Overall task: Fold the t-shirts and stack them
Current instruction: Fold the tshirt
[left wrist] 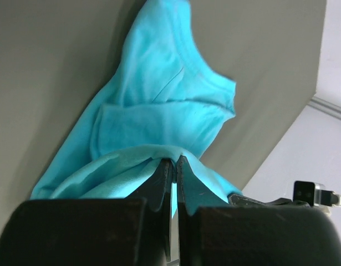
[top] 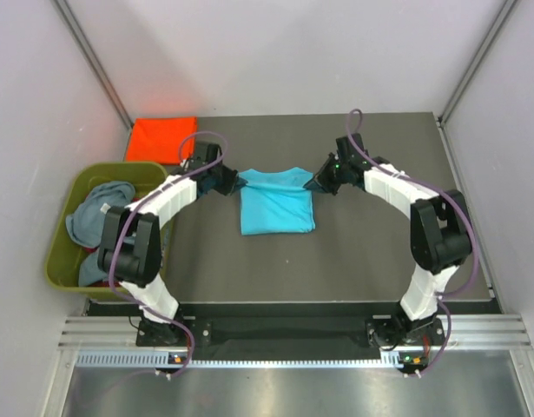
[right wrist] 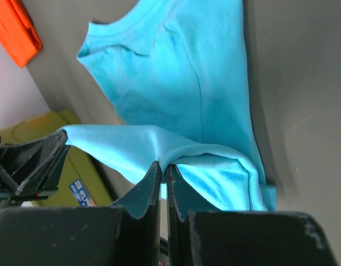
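Note:
The bright turquoise t-shirt (top: 277,201) lies partly folded in the middle of the dark table. My left gripper (top: 233,182) is shut on its far left edge, and the cloth (left wrist: 159,105) drapes over my pinched fingers (left wrist: 162,183). My right gripper (top: 318,182) is shut on its far right edge, the cloth (right wrist: 181,72) pinched between my fingers (right wrist: 151,183). The orange-red t-shirt (top: 161,139) lies folded at the far left corner and shows in the right wrist view (right wrist: 18,30). The grey-blue t-shirt (top: 97,208) and a red one (top: 97,276) lie in the tub.
The olive-green plastic tub (top: 62,252) stands on the table's left side, beside my left arm. White walls close the cell on the left, right and back. A metal rail (top: 284,334) runs along the near edge.

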Controlling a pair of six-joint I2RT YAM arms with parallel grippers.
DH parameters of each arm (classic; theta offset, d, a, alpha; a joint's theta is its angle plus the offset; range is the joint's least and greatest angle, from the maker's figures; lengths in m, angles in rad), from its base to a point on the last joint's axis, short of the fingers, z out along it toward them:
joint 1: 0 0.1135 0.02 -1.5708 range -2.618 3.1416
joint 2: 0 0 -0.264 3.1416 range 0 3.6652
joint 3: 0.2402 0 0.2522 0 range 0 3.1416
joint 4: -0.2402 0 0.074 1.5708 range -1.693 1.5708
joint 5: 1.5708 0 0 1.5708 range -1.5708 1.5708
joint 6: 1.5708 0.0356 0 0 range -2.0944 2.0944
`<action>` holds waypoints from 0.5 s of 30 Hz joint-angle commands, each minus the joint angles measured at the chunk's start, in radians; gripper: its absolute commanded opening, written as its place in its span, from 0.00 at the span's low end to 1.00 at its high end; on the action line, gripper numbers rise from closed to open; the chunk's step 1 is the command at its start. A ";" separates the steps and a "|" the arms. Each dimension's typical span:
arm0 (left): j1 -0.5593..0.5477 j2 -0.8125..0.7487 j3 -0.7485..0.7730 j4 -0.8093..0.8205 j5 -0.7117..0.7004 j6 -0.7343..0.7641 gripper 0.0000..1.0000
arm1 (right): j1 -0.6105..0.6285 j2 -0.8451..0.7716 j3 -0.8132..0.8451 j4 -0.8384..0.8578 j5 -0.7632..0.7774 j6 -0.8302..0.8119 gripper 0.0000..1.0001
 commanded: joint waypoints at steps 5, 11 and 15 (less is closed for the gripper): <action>0.061 0.135 0.171 0.089 0.097 0.039 0.00 | -0.048 0.111 0.179 -0.015 -0.063 -0.015 0.00; 0.085 0.241 0.248 0.088 0.144 0.052 0.00 | -0.070 0.199 0.274 -0.040 -0.080 -0.024 0.00; 0.101 0.304 0.291 0.066 0.157 0.066 0.00 | -0.085 0.242 0.315 -0.043 -0.092 -0.026 0.00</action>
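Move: Each hand still holds a corner of the light-blue t-shirt's hem. From the left hand, the collar end is roughly 8 cm ahead, 11 cm right and 9 cm down; from the right hand, about 8 cm ahead, 10 cm left and 8 cm down. The near fold lies some 13 cm back and 11 cm right of the left hand, the folded orange shirt about 16 cm ahead and 24 cm left, both below. Both hands, still pinching the hem corners, carry the hem forward about 6 cm over the shirt towards the collar. ##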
